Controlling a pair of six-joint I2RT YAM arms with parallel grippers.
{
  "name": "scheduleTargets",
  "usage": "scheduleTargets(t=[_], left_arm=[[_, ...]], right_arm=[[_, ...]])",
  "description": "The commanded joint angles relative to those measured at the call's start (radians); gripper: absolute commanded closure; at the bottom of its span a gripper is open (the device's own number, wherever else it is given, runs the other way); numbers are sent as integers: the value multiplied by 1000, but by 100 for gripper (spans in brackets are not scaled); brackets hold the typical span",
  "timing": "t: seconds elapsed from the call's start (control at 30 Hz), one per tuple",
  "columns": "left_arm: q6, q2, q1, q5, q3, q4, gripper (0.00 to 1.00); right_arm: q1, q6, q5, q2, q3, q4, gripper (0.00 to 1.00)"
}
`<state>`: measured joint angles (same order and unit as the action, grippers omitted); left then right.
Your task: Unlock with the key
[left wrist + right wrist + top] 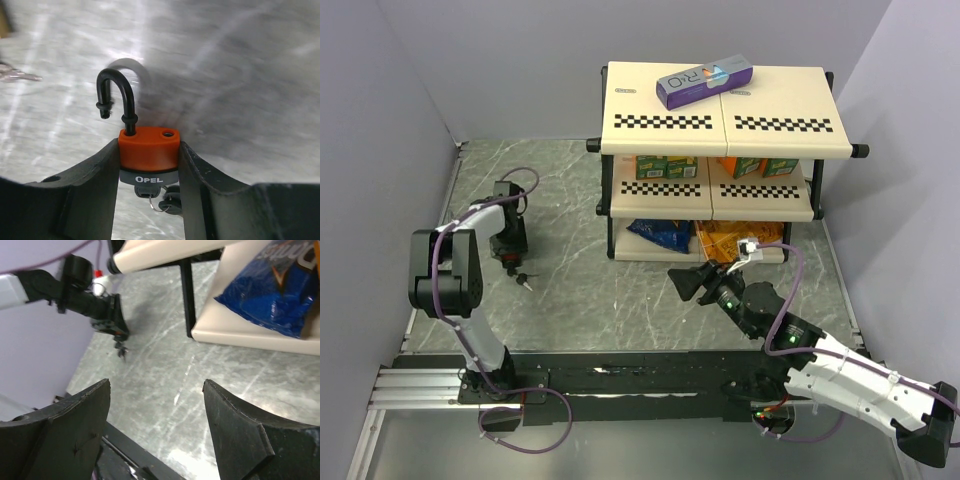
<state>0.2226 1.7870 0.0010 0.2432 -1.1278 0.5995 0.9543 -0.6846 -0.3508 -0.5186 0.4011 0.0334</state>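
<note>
My left gripper (148,148) is shut on the orange-and-black padlock (148,152), one finger on each side of its body. The black shackle (117,95) stands raised, its free end out of its hole in the body. A key (147,193) sits in the padlock's underside, and a wire ring on it carries a second black-headed key (173,203). From above, the left gripper (508,256) hangs at the left of the table with the keys (525,280) dangling below it. My right gripper (156,386) is open and holds nothing, far off at mid-table (688,283).
A three-tier cream shelf (720,125) stands at the back with a purple box (704,82) on top, cartons on its middle tier and snack bags (272,287) underneath. Some silver metal (19,76) lies on the table left of the padlock. Grey walls close in on both sides.
</note>
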Motion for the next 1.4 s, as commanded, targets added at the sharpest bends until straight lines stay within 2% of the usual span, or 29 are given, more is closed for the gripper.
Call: scheduleTargets(t=[0.0, 0.17, 0.37, 0.87, 1.37], left_arm=[[-51, 18, 73, 62, -32, -12, 99], [-92, 37, 143, 19, -81, -27, 99], [-118, 55, 157, -47, -148, -30, 99], [-120, 204, 192, -154, -317, -21, 99], [-109, 308, 191, -179, -420, -17, 98]], right_arm=[[-8, 37, -27, -14, 77, -62, 19], [-6, 59, -59, -43, 146, -170, 19], [-6, 51, -108, -54, 196, -276, 19], [-8, 17, -131, -66, 236, -325, 19], [-8, -7, -154, -12, 202, -354, 19]])
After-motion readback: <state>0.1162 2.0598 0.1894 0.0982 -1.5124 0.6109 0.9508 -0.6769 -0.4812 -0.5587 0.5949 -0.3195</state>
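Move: Ahead and to the left of the left hand, which already holds the open orange padlock low over the table, lies the brass padlock: about 8 cm farther out, 14 cm left and 2 cm lower. Its silver key lies on its near side, roughly 5 cm ahead of the hand and 12 cm left. From the empty right hand, the brass padlock is some 24 cm ahead, 62 cm left and 22 cm down. Carrying the orange padlock towards the brass one, the left hand skims first about 6 cm left, then about 9 cm forward at almost the same height, with only a slight tilt. Its fingers keep their pinch on the sides of the orange body. The right hand eases about 3 cm to the right, rolling some 10 degrees, its fingers staying open. ##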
